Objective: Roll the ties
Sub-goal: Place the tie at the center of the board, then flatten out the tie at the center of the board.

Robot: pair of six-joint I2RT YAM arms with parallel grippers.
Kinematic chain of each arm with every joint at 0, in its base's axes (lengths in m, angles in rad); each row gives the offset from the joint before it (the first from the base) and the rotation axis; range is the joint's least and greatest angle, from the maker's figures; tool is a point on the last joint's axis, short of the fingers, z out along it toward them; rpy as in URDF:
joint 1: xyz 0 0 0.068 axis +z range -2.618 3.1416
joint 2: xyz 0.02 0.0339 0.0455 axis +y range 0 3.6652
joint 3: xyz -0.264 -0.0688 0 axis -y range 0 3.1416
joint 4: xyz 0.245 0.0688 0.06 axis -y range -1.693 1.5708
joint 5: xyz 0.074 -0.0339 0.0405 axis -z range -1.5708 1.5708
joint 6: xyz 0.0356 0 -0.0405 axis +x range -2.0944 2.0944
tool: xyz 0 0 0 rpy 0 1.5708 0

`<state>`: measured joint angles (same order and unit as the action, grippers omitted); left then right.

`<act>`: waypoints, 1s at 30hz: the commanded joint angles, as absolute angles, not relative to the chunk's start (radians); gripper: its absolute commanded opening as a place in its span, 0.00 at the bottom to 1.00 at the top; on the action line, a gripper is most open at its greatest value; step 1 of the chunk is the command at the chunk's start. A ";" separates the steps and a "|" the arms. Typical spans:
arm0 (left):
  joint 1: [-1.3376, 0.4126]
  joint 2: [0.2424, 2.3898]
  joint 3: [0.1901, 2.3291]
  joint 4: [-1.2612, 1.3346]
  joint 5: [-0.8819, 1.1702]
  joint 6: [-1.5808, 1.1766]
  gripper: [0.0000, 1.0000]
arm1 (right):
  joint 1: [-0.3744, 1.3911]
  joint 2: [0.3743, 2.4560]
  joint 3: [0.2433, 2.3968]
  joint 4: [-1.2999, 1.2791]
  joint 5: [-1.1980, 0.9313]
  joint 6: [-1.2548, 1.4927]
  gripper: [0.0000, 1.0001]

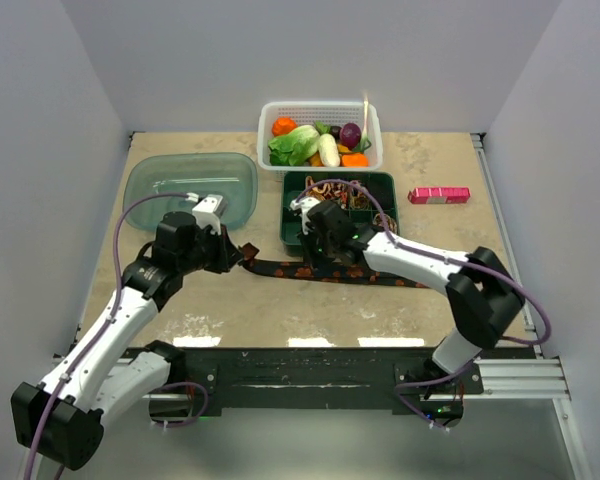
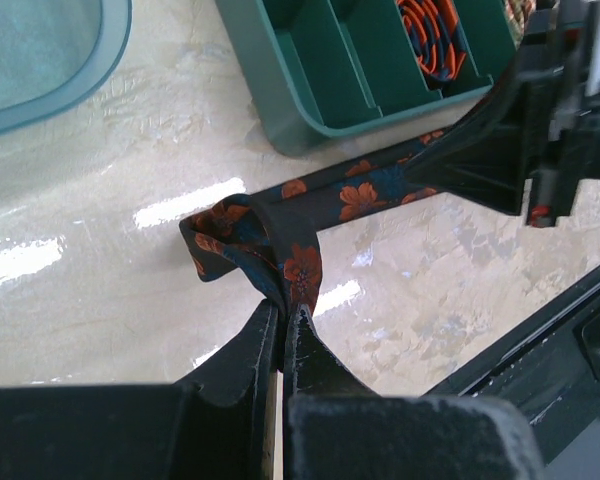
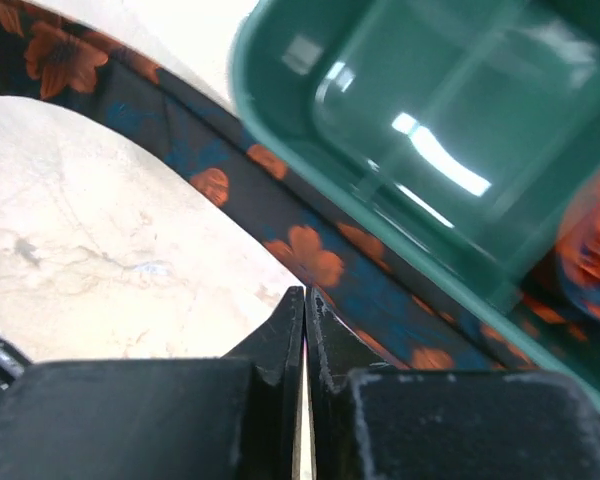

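A long black tie (image 1: 305,270) with orange flowers lies on the table in front of the green divided tray (image 1: 388,182). My left gripper (image 1: 238,256) is shut on its folded left end; the left wrist view shows the fabric (image 2: 290,265) bunched in a loop just above the closed tips (image 2: 283,312). My right gripper (image 1: 327,260) is shut further along the strip, and its tips (image 3: 305,292) meet on the near edge of the tie (image 3: 310,255) beside the tray wall (image 3: 280,130). Rolled ties (image 1: 330,190) sit in the tray; one is an orange-and-blue spiral (image 2: 435,35).
A white basket (image 1: 270,112) of toy vegetables stands behind the tray. A translucent teal container (image 1: 190,190) lies at the back left, close to my left arm. A pink box (image 1: 439,195) lies to the right of the tray. The table's front rail (image 1: 310,365) runs between the arm bases.
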<state>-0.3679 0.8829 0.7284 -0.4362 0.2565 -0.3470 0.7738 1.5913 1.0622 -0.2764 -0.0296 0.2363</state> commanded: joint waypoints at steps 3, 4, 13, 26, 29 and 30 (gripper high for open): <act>-0.371 0.896 0.779 -0.456 0.261 -0.307 0.00 | 0.819 1.732 1.183 -0.310 0.024 0.210 0.00; -0.371 0.897 0.779 -0.456 0.264 -0.307 0.00 | 0.822 1.762 1.190 -0.311 0.031 0.207 0.00; -0.371 0.913 0.792 -0.471 0.270 -0.305 0.00 | 0.851 1.859 1.230 -0.362 0.084 0.187 0.00; -0.371 0.954 0.828 -0.535 0.236 -0.308 0.08 | 0.859 1.853 1.135 -0.508 0.133 0.241 0.00; -0.371 0.971 0.839 -0.566 0.229 -0.317 0.08 | 0.859 1.832 1.111 -0.540 0.143 0.258 0.00; -0.371 0.979 0.847 -0.577 0.222 -0.319 0.08 | 0.859 1.827 1.109 -0.549 0.143 0.262 0.00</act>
<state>-0.3679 0.9585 0.7864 -0.5377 0.2417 -0.3214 0.8574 1.8423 1.1641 -0.3969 0.1059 0.2314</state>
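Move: The shut right fingers hang about 8 cm above the tie; the stretch they go for lies some 2 cm to their left and level with them. The tie's raised end, held in the left gripper, is about 18 cm left, 1 cm farther out and 6 cm higher. The green tray's middle is 15 cm ahead and 7 cm right, its red roll 11 ahead and 8 right. From the left hand that stretch is roughly 18 cm right, 2 back and 15 below. The shut right hand drops about 7 cm onto the flat tie just in front of the green tray, drifting some 2 cm left as it sinks and tipping about 15 degrees so the fingers point more nearly straight down; with its tips on the cloth, it then slips about 2 cm to the right and slightly back at the same height. The left hand keeps the tie's raised end between its fingers, its grip just starting to slacken, and sinks only about a centimetre. ##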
